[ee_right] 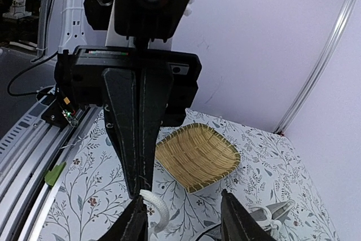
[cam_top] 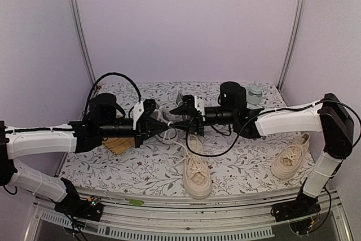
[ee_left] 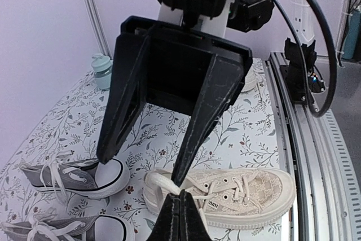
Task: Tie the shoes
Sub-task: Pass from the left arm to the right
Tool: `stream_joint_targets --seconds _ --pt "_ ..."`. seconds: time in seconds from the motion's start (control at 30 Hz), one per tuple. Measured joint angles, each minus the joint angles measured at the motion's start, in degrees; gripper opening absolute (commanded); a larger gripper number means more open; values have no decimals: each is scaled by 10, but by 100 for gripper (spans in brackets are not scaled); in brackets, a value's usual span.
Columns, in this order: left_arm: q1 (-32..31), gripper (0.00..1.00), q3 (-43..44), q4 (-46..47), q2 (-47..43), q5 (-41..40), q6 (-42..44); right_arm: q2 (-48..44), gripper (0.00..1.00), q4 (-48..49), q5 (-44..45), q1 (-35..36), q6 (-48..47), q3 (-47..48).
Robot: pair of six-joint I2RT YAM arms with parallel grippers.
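One cream shoe (cam_top: pixel 197 173) lies on the floral cloth in front of both grippers, toe toward the near edge; its twin (cam_top: pixel 290 161) lies at the right. My left gripper (ee_left: pixel 180 197) is shut on this shoe's thick cream lace (ee_left: pixel 160 183), lifted from the shoe (ee_left: pixel 242 195). My right gripper (ee_right: pixel 181 196) faces it tip to tip with jaws apart; the lace end (ee_right: pixel 157 207) curls beside one finger (ee_right: pixel 135 221), not pinched. Two grey shoes (ee_left: pixel 70 176) (ee_left: pixel 59 231) lie behind, mostly hidden under the arms in the top view.
A woven basket (ee_right: pixel 197 156) sits under the left arm at the left of the cloth (cam_top: pixel 242 174). A pale green bottle (cam_top: pixel 255 93) stands at the back right. Black cables hang off both arms. The metal rail (cam_top: pixel 186 214) runs along the near edge.
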Motion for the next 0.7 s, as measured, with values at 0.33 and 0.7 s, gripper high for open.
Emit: stream_joint_targets --seconds 0.33,0.7 --pt "0 0 0 -3 -11 6 0 25 8 -25 -5 2 29 15" --pt "0 57 0 -19 -12 -60 -47 9 0 -64 7 -2 55 9"
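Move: My right fingers are half open around the shoelace end that my shut left hand still holds: the lace lies about 2 cm below my right hand, 1 cm back and 1 cm to its left. From my left hand, the right fingers are roughly 1 cm ahead, 1 cm right and 2 cm above. Counted from the left hand, the beige shoe lies about 9 cm right, 5 cm back, 17 cm down, and the nearer gray shoe some 16 cm ahead, 3 cm left, equally low. I sink my right hand about 2.5 cm onto the lace end beside my left fingertips, rolling the wrist nearly 10 degrees, and shut its fingers to pinch the lace. My left hand keeps its hold almost still until that pinch is closed, then opens about halfway, lets go and shifts 1.5 cm forward. ##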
